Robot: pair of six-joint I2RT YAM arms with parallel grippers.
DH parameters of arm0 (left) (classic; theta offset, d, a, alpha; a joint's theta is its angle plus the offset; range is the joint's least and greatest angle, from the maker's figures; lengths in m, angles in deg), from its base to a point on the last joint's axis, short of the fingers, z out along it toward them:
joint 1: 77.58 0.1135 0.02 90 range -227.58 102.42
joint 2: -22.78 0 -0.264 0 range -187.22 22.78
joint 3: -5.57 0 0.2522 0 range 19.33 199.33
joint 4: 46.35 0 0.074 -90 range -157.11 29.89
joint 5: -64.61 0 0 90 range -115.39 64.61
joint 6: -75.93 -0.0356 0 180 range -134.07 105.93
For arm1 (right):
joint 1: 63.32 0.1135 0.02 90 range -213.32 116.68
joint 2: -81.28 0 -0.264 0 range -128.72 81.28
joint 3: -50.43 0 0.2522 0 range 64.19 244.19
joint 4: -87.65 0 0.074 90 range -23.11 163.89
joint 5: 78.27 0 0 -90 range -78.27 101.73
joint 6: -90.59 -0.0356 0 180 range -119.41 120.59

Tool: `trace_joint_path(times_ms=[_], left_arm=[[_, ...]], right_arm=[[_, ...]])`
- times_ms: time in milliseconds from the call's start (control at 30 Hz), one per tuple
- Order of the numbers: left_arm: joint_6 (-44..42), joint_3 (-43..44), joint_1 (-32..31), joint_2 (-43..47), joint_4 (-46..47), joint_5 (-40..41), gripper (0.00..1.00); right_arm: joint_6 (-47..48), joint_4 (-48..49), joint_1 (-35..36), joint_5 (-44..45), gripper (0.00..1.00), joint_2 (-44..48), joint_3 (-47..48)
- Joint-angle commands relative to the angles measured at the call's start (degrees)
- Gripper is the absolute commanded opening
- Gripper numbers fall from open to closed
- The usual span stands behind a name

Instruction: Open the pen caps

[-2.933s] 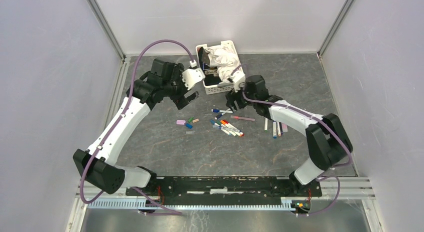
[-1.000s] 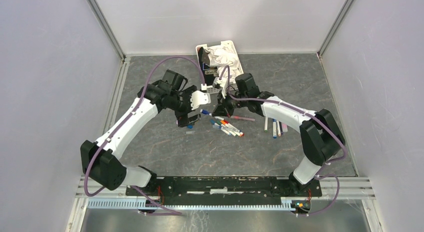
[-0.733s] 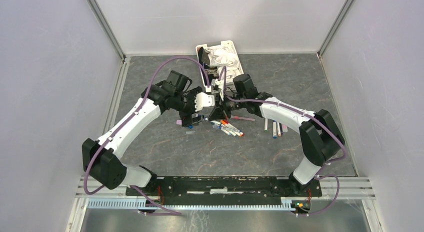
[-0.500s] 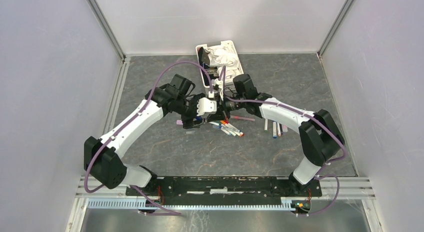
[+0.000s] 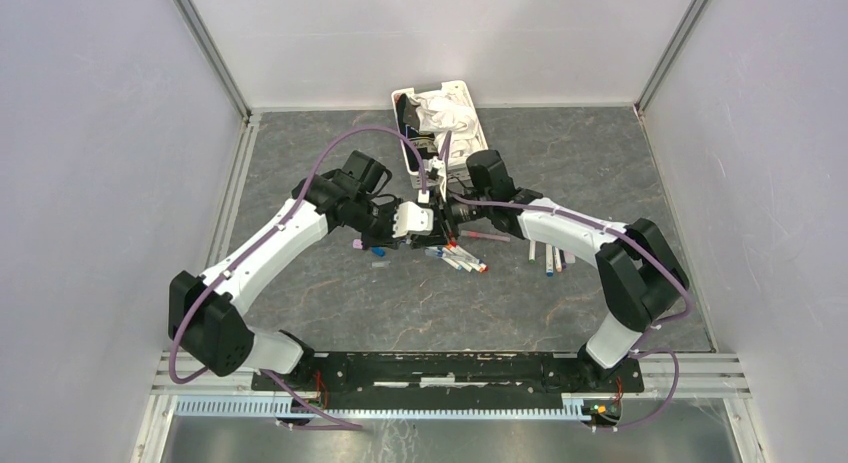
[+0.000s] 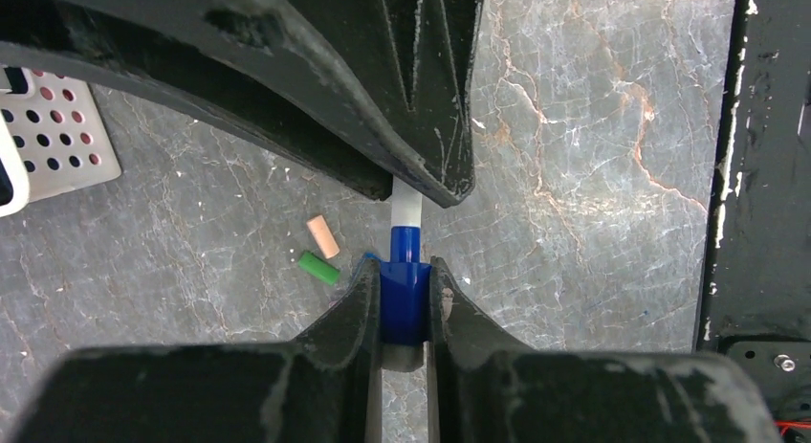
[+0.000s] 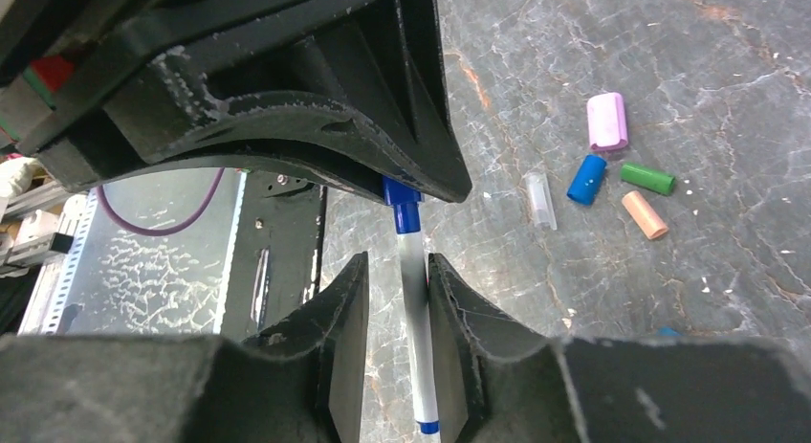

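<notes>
A pen with a white barrel [image 7: 417, 319] and a blue cap [image 6: 405, 295] hangs above the table between both grippers. My left gripper [image 6: 400, 271] is shut on the blue cap. My right gripper [image 7: 397, 271] stands open around the barrel, which rests against one finger with a gap on the other side. In the top view the two grippers [image 5: 418, 223] [image 5: 447, 215] meet tip to tip at the table's middle. Loose pen caps lie below: pink [image 7: 606, 121], blue [image 7: 585, 179], green [image 7: 646, 179] and orange [image 7: 644, 214]. More pens [image 5: 457, 255] lie in a pile just below the grippers.
A white slotted basket [image 5: 452, 91] holding crumpled white material stands at the back, close behind the grippers. A few more pens [image 5: 550, 255] lie side by side to the right. A clear cap [image 7: 540, 200] lies near the coloured ones.
My left arm swung right to the pen held by the right gripper and its jaws closed on the blue cap. The right gripper's jaws have closed partway around the barrel.
</notes>
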Motion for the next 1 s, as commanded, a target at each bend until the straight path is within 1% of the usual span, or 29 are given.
trace_joint_path(times_ms=[0,67,100,167,200,300,367,500,667,733,867,967], left_arm=[[-3.21,2.94,-0.33,0.2,-0.37,-2.07,0.02],[-3.83,3.1,-0.38,0.4,-0.87,-2.07,0.02],[-4.27,3.3,-0.38,0.38,-1.23,-1.97,0.02],[-4.84,3.61,-0.34,0.43,-2.0,-1.63,0.02],[-5.03,3.88,-0.36,0.42,-2.21,-1.35,0.02],[-5.4,4.31,-0.33,0.43,-2.55,-1.05,0.02],[-5.96,4.55,-0.34,0.3,-3.25,-0.98,0.02],[-8.54,4.03,0.89,0.2,-4.08,2.33,0.02],[-14.82,5.22,8.11,-1.62,-6.29,5.21,0.02],[-16.61,5.67,9.87,-2.34,-7.0,6.67,0.02],[-18.79,3.47,10.63,-2.07,-5.63,10.17,0.02],[-18.82,2.34,10.56,-2.47,-4.78,10.52,0.02]], right_arm=[[-0.01,0.25,0.87,-2.62,0.33,-0.61,0.56],[0.64,-1.0,0.89,-2.67,0.32,-1.23,1.0],[1.23,-1.83,0.91,-2.55,0.3,-1.52,1.35],[1.86,-2.88,0.88,-2.11,0.2,-1.64,1.52],[1.95,-3.12,0.9,-2.29,0.18,-1.68,1.42],[2.2,-3.18,0.9,-3.02,0.17,-1.52,0.89],[2.73,-3.56,0.76,-2.15,0.0,-0.89,0.43],[4.96,-7.23,-0.02,0.42,0.0,1.98,-1.04],[9.07,-13.6,-3.16,5.04,0.0,5.26,-4.75],[9.34,-14.38,-4.53,6.64,0.0,6.22,-6.66],[9.21,-14.73,-6.38,9.2,0.0,7.59,-8.84],[9.14,-15.01,-8.0,10.22,0.0,8.73,-10.13]])
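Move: The blue-capped pen bridges the two hands: its barrel runs between the right hand's still-open fingers, and the left hand already grips its cap, about 4 cm to the right hand's left and 1 cm lower. The group of loose caps lies some 3 cm ahead of the left hand, 5 cm left and 16 cm below. The marker bundle lies roughly 8 cm right of the right hand, 1 cm farther out and 17 cm below. The right fingers shut on the pen barrel while the left keeps its pinch on the blue cap, both hands nearly still; then they pull briskly apart. The left carries the cap about 6.5 cm left and 5 cm forward, towards the loose caps; the right draws the pen some 7 cm right and 5 cm down towards the marker bundle, turning clockwise and tipping its fingertips down. ##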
